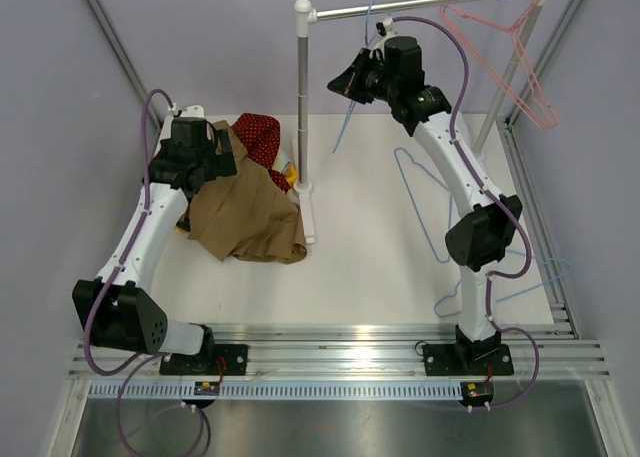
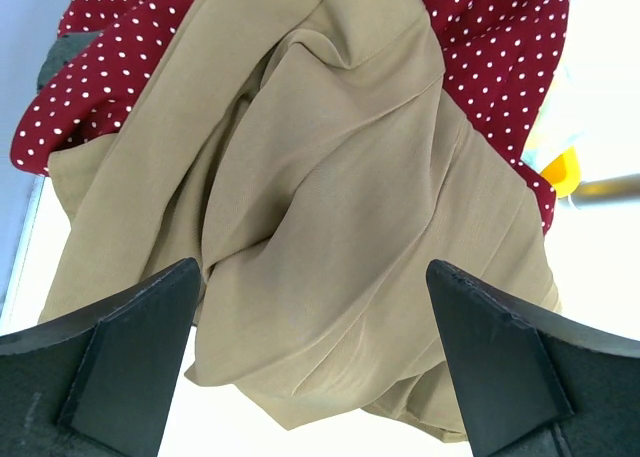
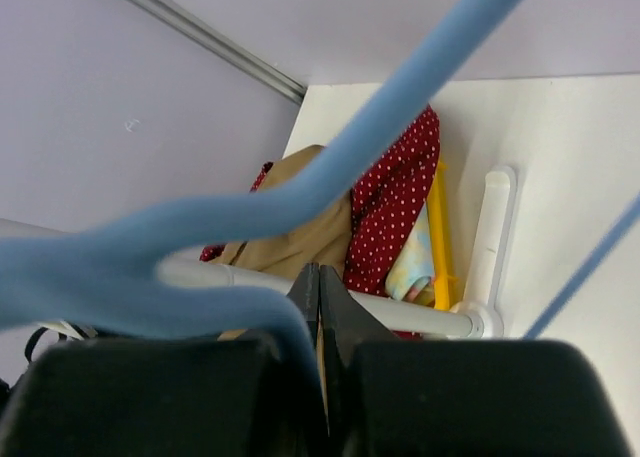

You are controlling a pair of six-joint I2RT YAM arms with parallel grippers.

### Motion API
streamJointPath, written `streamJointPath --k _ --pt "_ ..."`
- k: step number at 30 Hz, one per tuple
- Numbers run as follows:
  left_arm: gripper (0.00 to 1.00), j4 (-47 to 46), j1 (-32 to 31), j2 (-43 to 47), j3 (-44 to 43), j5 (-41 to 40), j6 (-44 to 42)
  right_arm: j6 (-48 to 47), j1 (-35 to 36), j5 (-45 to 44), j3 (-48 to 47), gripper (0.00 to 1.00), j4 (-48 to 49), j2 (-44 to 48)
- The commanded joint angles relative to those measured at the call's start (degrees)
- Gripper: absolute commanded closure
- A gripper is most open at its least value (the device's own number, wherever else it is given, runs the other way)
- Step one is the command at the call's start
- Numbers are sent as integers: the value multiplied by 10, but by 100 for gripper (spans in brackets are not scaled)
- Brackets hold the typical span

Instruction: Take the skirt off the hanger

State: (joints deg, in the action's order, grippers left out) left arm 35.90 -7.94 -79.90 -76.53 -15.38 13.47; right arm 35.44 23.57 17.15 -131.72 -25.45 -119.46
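Note:
The tan skirt (image 1: 245,222) lies crumpled on the table at the left, with no hanger showing in it. My left gripper (image 1: 222,157) hovers just above it, and in the left wrist view the gripper (image 2: 315,277) stands open with the skirt (image 2: 330,207) below the gap, nothing between the fingers. The blue hanger (image 1: 350,112) hangs tilted from the rack rail (image 1: 430,5), bare. My right gripper (image 1: 347,81) is up by the rail. In the right wrist view the gripper (image 3: 319,272) has its jaws pressed together on the blue hanger (image 3: 300,192).
A red polka-dot garment (image 1: 262,137) and a yellow item (image 1: 290,174) lie behind the skirt. The rack post (image 1: 303,107) stands mid-table. A pink hanger (image 1: 510,52) hangs at the rail's right end. Two more blue hangers (image 1: 420,202) (image 1: 530,277) lie on the table's right side.

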Motion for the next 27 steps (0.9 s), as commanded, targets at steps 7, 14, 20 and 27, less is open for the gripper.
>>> streamJointPath --k 7,14,20,27 --pt "1 -69 -5 49 27 34 -6 -34 -2 -25 93 24 9 105" --pt "1 -30 -44 94 -22 5 -9 -59 -2 -49 208 4 -11 211" --pt "1 28 -168 135 -76 -89 -22 -63 -2 -65 339 0 -14 334" --pt "1 70 -297 149 -106 -109 1 -85 -2 -99 443 1 -76 495"
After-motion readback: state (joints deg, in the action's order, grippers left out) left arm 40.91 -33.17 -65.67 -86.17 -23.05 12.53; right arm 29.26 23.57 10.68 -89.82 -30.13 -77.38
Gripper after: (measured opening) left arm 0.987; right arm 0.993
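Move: The right hand's shut fingers hold the blue hanger, its middle roughly at them and a few centimetres lower; its hook is already on the rail, which crosses some 9 cm ahead and about 6 cm higher. The open left hand hovers about 18 cm above the brown skirt, whose middle lies roughly 4 cm back; the red dotted garment is about 5 cm ahead and 4 cm right of that hand, the left post's foot about 14 cm right and 4 cm back. Right hand releases the blue hanger, drawing back-right about 19 cm; open left hand rises 14 cm, swinging right. ##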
